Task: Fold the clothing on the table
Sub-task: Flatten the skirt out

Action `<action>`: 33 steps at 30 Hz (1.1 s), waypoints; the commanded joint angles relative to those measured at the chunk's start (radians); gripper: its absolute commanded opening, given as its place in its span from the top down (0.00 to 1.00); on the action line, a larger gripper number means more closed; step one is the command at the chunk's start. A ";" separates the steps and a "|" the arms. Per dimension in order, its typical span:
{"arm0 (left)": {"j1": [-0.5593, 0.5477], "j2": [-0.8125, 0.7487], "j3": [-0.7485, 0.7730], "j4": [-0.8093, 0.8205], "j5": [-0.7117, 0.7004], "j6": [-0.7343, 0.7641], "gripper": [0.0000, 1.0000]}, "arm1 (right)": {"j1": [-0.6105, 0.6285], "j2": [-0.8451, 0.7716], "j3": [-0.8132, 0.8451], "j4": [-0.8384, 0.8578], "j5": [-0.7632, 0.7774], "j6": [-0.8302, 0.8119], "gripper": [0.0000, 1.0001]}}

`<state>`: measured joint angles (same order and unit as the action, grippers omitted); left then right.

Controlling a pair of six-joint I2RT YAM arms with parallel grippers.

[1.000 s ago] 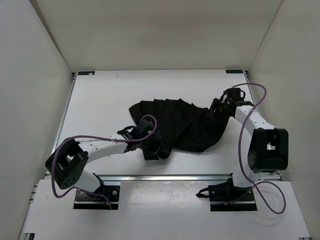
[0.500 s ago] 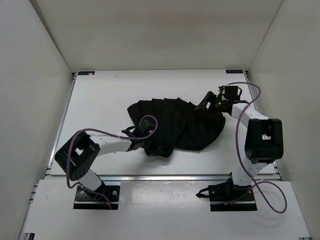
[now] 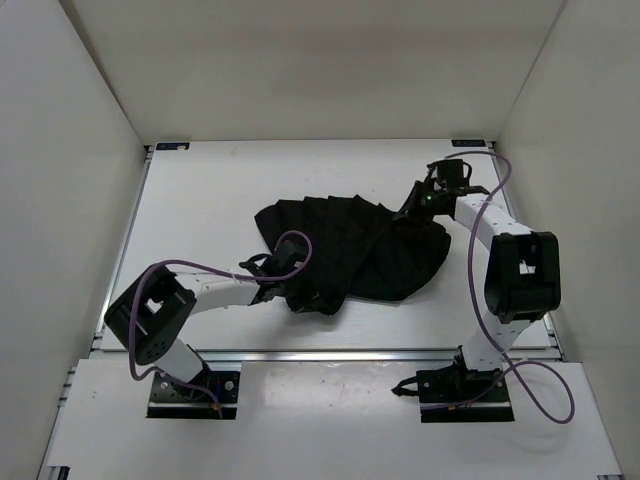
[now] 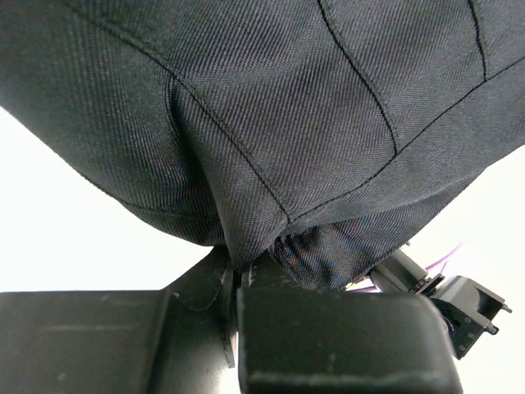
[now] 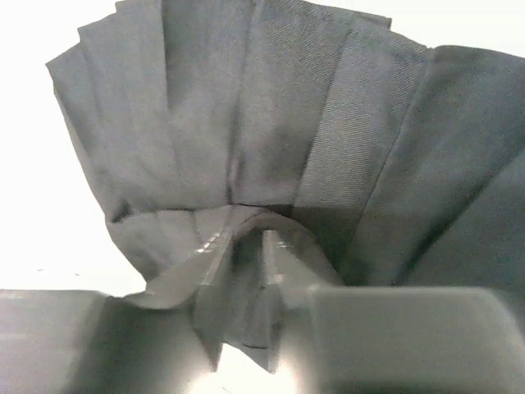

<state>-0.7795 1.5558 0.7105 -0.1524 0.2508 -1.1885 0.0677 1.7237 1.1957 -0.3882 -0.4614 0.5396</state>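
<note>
The clothing (image 3: 350, 245), black and pleated, lies crumpled across the middle of the white table (image 3: 200, 200). My left gripper (image 3: 292, 290) sits at its near-left corner. In the left wrist view the left gripper (image 4: 238, 267) is shut on a fold of the hem, with the cloth (image 4: 287, 123) draped above it. My right gripper (image 3: 412, 208) is at the garment's far-right edge. In the right wrist view the right gripper (image 5: 246, 246) has its fingers close together with a ridge of pleated fabric (image 5: 246, 123) pinched between them.
White upright walls (image 3: 90, 150) close in the table on the left, back and right. A metal rail (image 3: 330, 352) runs along the near edge in front of the arm bases. Purple cables (image 3: 480, 270) loop off both arms.
The left gripper has closed on the garment's near-left corner. The right gripper has moved farther back and left onto the right edge and closed on the fabric there.
</note>
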 commanded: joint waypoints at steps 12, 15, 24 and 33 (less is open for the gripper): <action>0.472 -0.168 0.444 -0.311 0.108 0.265 1.00 | -0.029 -0.196 0.352 -0.311 0.034 -0.204 1.00; 0.519 -0.105 0.769 -0.435 0.143 0.302 1.00 | -0.040 -0.223 0.511 -0.334 0.032 -0.201 1.00; 0.537 -0.224 0.867 -0.409 0.189 0.205 1.00 | 0.018 -0.452 0.558 -0.313 0.000 -0.237 1.00; 0.545 -0.182 0.791 -0.336 0.245 0.179 1.00 | 0.029 -0.271 0.670 -0.419 -0.123 -0.237 1.00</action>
<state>-0.2604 1.3357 1.5295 -0.5304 0.4892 -0.9901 0.1028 1.3430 1.8462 -0.7818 -0.5625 0.3180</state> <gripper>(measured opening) 0.089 0.006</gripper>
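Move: My left hand already pinches the skirt's near tip, almost on the table. From it the skirt's middle lies about 13 cm ahead and 9 cm to the right, and the far-left corner roughly 20 cm ahead and 11 cm left. A fold at the skirt's right end sits practically between my right fingertips; from my right hand the middle of the spread cloth is some 7 cm back, 12 cm left and 8 cm lower. I finish shutting my right fingers on the fold, dip back about 3 cm, then swing it up some 35 cm, tipping the fingers upward about 45 degrees and ending farther back. My left hand keeps its pinch, sweeps up about 36 cm and forward about 20, somewhat left, tips up too, then eases back 5 cm. ##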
